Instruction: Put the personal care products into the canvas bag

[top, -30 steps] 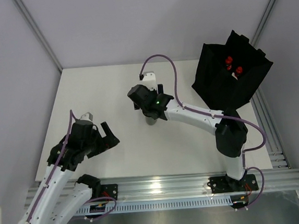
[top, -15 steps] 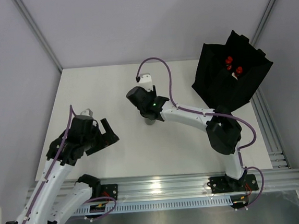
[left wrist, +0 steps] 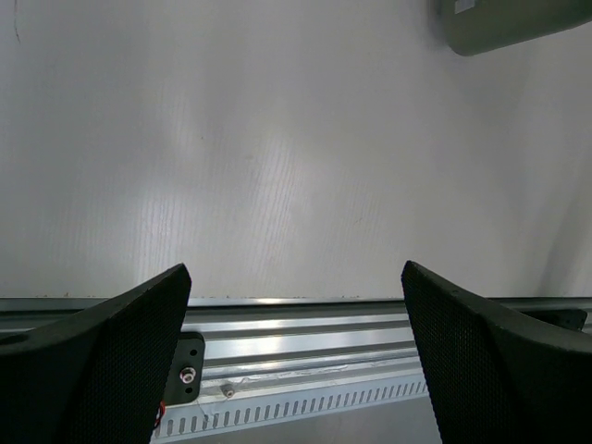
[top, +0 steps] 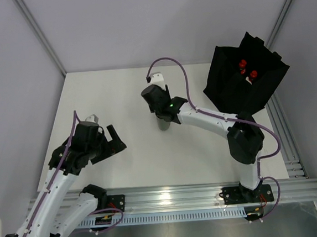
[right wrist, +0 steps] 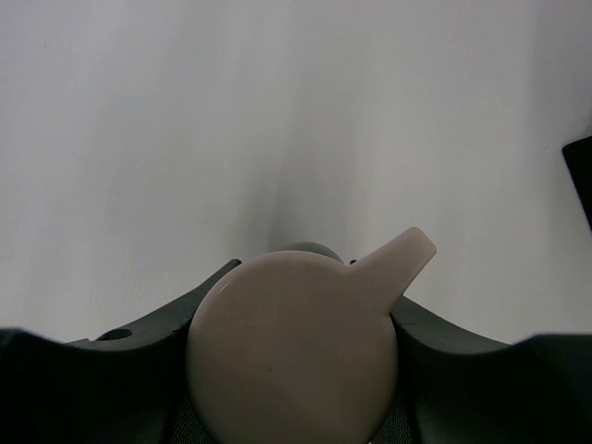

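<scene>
The grey-green bottle with the cream cap [top: 164, 123] stands near the middle of the table. My right gripper [top: 158, 101] is over it and shut on it; in the right wrist view the cream cap [right wrist: 294, 344] fills the gap between both fingers [right wrist: 148, 356] of the right gripper [right wrist: 310, 301]. The black canvas bag [top: 231, 92] stands open at the back right, with the two red products [top: 243, 63] inside. The beige bottle is out of view. My left gripper [top: 114, 141] is open and empty at the near left; its wrist view [left wrist: 294, 270] shows the grey-green bottle [left wrist: 513, 20] far off.
The white table [top: 101, 96] ends at a metal rail [top: 176, 197] along the near edge, also in the left wrist view [left wrist: 296, 333]. Grey walls close in the back and both sides. The purple cable [top: 172, 67] arcs above the right wrist.
My right gripper has shifted a little right and back and turned at the wrist, and the grey-green bottle has moved slightly right with it. The left arm has barely moved.
</scene>
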`<control>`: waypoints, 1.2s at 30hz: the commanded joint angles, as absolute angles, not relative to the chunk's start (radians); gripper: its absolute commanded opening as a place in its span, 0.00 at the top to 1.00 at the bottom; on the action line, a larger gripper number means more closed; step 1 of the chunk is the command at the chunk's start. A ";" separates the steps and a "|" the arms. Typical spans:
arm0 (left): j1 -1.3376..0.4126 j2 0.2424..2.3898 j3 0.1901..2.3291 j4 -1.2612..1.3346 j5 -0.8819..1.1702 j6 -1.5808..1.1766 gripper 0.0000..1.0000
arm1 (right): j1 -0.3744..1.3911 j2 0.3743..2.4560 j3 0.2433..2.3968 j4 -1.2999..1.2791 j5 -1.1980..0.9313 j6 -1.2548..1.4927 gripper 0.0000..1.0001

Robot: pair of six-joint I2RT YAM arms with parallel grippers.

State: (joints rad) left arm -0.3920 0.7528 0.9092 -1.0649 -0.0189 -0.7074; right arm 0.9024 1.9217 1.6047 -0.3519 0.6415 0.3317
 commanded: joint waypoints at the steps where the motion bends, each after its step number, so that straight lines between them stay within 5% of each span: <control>1: -0.403 0.765 0.965 -1.036 -0.008 -0.709 0.01 | 0.842 1.712 1.673 -0.267 0.608 0.195 1.00; 14: -0.428 0.836 1.005 -0.963 0.052 -0.701 0.01 | 0.615 1.520 2.031 -0.442 0.474 0.038 1.00; 21: -0.428 0.868 1.038 -0.940 0.071 -0.703 0.01 | 0.375 1.604 2.353 -0.525 0.364 0.034 1.00; 29: -0.428 0.874 1.062 -0.927 0.054 -0.695 0.01 | 0.036 1.655 2.444 -0.476 0.197 0.118 1.00; 36: -0.422 0.899 1.054 -0.888 0.061 -0.706 0.01 | -0.057 1.683 2.318 -0.417 0.130 0.120 1.00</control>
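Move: The right hand holds the grey-green pump bottle by its neck, with the bottle's base at or just above the table. The canvas bag stands about 13 cm ahead and some 36 cm to the right, its middle about 3 cm below the hand. The two red bottles inside are roughly 14 cm ahead and 36 cm to the right, about 5 cm lower than the hand. From the empty left hand, the bag is some 35 cm ahead, 52 cm to the right and 4 cm lower. Keeping its grip under the pump head, the right hand sweeps the bottle up and to the right in one high arc, rising about 40 cm and travelling about 40 cm right to the open top of the canvas bag, then edging forward and sinking some 4 cm as it slows. On the way the wrist tips the fingers up some 35 degrees to about level and swings them clockwise, while the wide-open, empty left hand drifts a few centimetres forward, right and up. ##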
